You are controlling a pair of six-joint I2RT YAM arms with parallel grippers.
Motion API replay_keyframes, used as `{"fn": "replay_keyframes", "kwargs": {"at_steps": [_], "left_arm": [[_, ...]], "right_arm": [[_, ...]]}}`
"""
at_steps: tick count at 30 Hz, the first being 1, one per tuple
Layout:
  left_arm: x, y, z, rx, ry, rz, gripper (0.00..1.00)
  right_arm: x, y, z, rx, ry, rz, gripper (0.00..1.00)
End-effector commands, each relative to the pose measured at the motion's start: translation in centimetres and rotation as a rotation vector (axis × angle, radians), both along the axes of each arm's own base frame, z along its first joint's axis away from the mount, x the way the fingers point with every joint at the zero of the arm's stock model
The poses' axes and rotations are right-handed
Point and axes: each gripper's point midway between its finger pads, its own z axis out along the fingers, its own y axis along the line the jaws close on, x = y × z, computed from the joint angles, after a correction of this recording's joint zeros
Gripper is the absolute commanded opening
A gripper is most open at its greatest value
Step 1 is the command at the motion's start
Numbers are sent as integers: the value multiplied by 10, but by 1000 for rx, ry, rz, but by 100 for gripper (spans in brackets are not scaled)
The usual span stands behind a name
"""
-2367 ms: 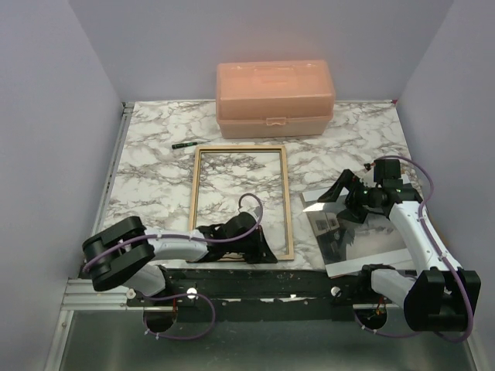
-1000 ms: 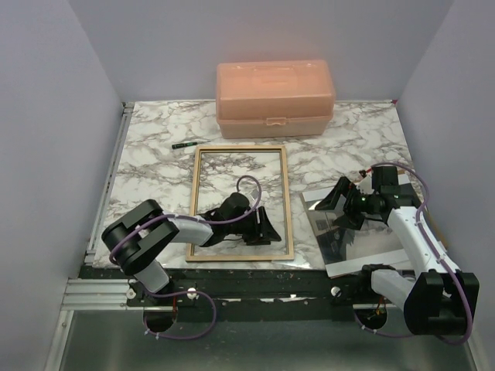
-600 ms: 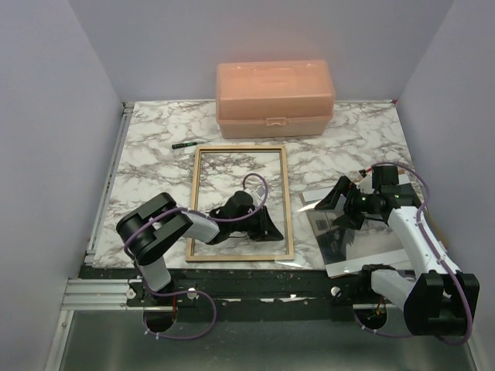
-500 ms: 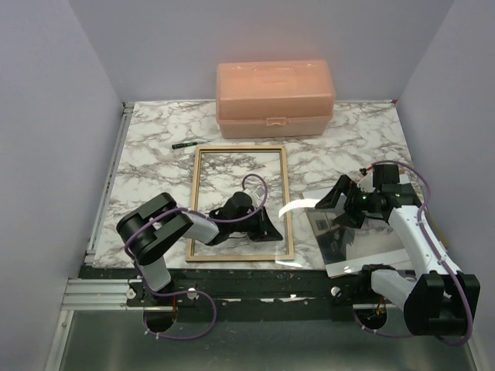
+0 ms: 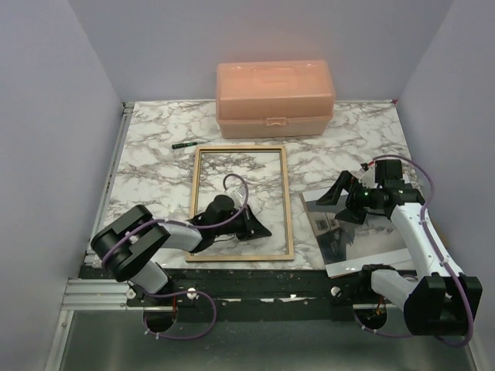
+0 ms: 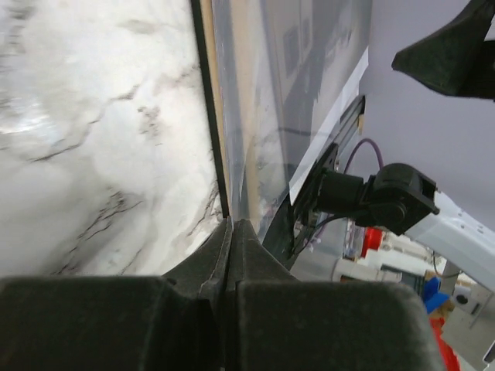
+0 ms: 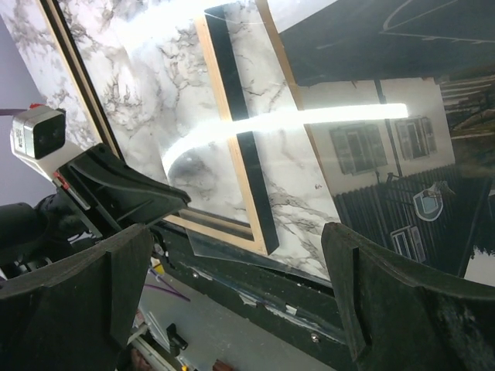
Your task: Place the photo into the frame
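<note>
The frame [image 5: 288,209] lies flat in the middle of the marble table, light wood side up. My left gripper [image 5: 257,229] sits low inside its near right corner, shut, with the tips [image 6: 230,226] a little short of the right bar [image 6: 232,116]. Whether the tips pinch anything thin cannot be made out. A clear pane [image 7: 224,249] pokes out past the frame's [image 7: 224,100] near corner, over the table edge. The photo [image 5: 363,239] lies face up at the near right. My right gripper [image 5: 346,202] hovers open over the photo's [image 7: 402,154] far left corner, holding nothing.
A peach plastic box [image 5: 274,99] stands at the back of the table. A small dark marker [image 5: 184,144] lies left of the frame's far corner. The black rail [image 5: 255,284] with the arm bases runs along the near edge. Purple walls close in both sides.
My left gripper has closed and shifted slightly left inside the frame, its elbow swinging out to the left. The bright glint beside the frame's right bar is gone. The right gripper has barely moved.
</note>
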Motion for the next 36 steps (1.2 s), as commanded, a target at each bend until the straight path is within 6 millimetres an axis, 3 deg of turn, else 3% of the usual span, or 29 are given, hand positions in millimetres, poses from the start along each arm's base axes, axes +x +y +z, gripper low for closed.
{"fn": "replay_keyframes", "kwargs": {"at_steps": [1,13,17,22,27,34,36], "left_arm": [[13,30,-1,12,-15,128,0],[20,98,4,48,-43,367,0],[25,125,8,101,-71,489,0],[26,144,13,137,-82,570,0],[30,150,13,117,-39,643,0],[41,138,24,127,-56,607,0],[42,133,24,154,-47,574,10]], "right_arm": [[3,1,14,5,-32,25,100],[3,13,23,92,-86,44,100],[-1,14,19,95,-75,38,100],[-8,14,9,102,-36,30,100],[-14,16,3,120,-19,4,100],[-32,18,-19,138,58,-17,100],[-38,17,-28,136,92,-17,100]]}}
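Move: The frame, over which the clear sheet is being drawn, has its middle about 15 cm ahead of the left hand, 10 cm to its left and some 5 cm below; the fingers are already shut on the sheet's left edge, just inside the frame's right rail. The photo's middle lies about 36 cm to the right of that hand and 7 cm farther out. From the right hand, the frame's middle is some 35 cm left, 5 cm ahead and 11 cm below. The clear sheet, its left edge still pinched in the shut left fingers, is drawn left across the frame opening by about 14 cm, drifting slightly forward; the left hand lifts about 3 cm on the way and sinks most of that again, its wrist turning some 30 degrees counter-clockwise. The right hand, wide open near the photo, rises a little, then draws back about 3 cm and sinks. ##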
